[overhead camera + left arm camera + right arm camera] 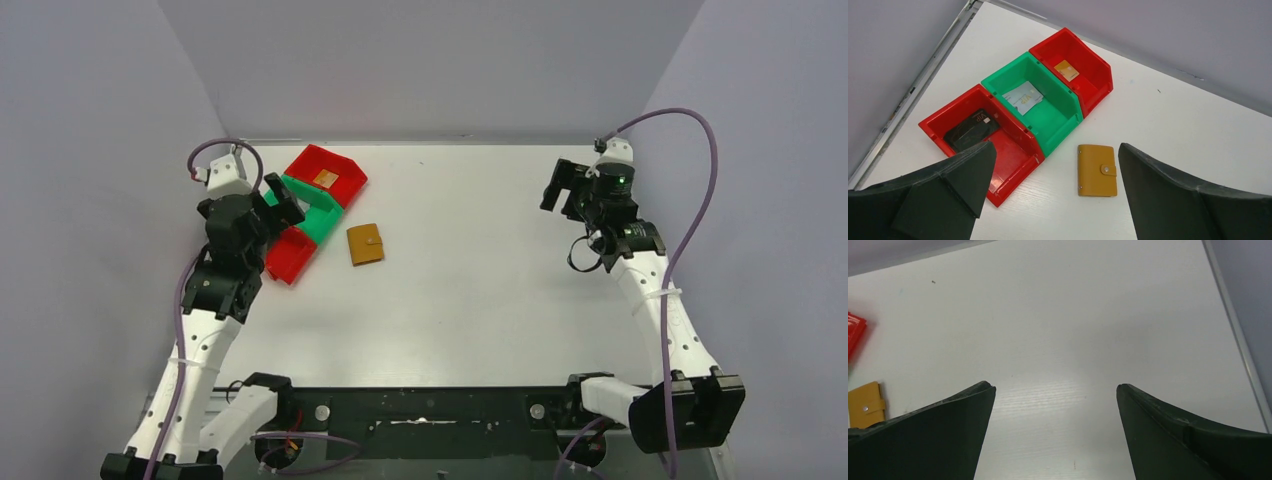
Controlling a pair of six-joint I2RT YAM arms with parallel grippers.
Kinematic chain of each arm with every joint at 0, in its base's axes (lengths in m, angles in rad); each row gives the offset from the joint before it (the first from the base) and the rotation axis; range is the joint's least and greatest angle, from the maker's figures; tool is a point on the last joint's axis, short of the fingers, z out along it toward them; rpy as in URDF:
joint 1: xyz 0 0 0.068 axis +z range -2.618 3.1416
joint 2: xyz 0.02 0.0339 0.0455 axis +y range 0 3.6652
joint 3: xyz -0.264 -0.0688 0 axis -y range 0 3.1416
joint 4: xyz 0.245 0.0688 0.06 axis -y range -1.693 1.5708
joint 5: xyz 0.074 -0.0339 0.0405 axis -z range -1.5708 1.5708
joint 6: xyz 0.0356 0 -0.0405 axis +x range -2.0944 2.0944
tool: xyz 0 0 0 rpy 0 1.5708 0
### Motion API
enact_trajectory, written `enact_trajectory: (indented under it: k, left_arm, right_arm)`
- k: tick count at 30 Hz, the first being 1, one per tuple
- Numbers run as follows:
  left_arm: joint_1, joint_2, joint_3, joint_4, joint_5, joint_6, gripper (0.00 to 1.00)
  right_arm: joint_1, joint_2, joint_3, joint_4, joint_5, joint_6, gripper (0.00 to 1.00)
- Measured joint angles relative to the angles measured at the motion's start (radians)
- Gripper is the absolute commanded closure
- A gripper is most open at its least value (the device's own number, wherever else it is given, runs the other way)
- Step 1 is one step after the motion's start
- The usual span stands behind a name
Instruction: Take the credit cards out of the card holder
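The tan card holder (1097, 170) lies folded flat on the white table with its snap tab fastened; it also shows as card holder (365, 244) and card holder (865, 405). A black card (973, 130) rests in the near red bin, a silver-grey card (1023, 97) in the green bin, and an orange-brown card (1066, 70) in the far red bin. My left gripper (1056, 146) hangs open above the bins and the holder, holding nothing. Far to the right, my right gripper (1055, 386) is open over bare table.
Three bins stand in a touching diagonal row at the back left: near red bin (1013, 176), green bin (1064, 126), far red bin (1094, 85). The table's left edge (923, 80) runs close beside them. Grey walls enclose the table.
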Motion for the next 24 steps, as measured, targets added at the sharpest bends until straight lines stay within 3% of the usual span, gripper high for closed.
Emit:
enact_trajectory:
  k: [11, 18, 24]
  left_arm:
    - [-0.086, 0.068, 0.0, -0.045, -0.124, -0.044, 0.03]
    - [-0.059, 0.044, -0.033, -0.105, -0.122, -0.124, 0.03]
    - [-0.022, -0.077, -0.116, -0.129, -0.111, -0.181, 0.03]
  right_arm:
    - [0.069, 0.122, -0.072, 0.049, -0.189, 0.066, 0.02]
    - [0.27, 0.343, -0.02, 0.059, -0.203, 0.105, 0.01]
    - [0.452, 0.576, 0.153, 0.056, -0.191, 0.138, 0.01]
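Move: The shut card holder lies about 43 cm to the right hand's left, some 6 cm ahead of it and 26 cm below. Of the open boxes, the green one sits about 16 cm left of the card holder and 9 cm farther out, the front red one some 21 cm left of it and level with it, and the rear red one about 10 cm left and 17 cm farther out. From the left hand, the card holder is about 15 cm to the right, 10 cm ahead and 30 cm below. The right hand, fingers still wide open and empty, sinks at first and then sweeps ever faster to its left over the bare table towards the card holder, about 23 cm across and 15 cm down in all, tipping its fingers some 25 degrees further down and swinging them about 30 degrees counter-clockwise, and it is still well to the right of the card holder at the end. The left hand, also open and touching nothing, sinks about 5.5 cm with its fingers tipping slightly down, then draws back some 3 cm, staying to the left of the card holder. ##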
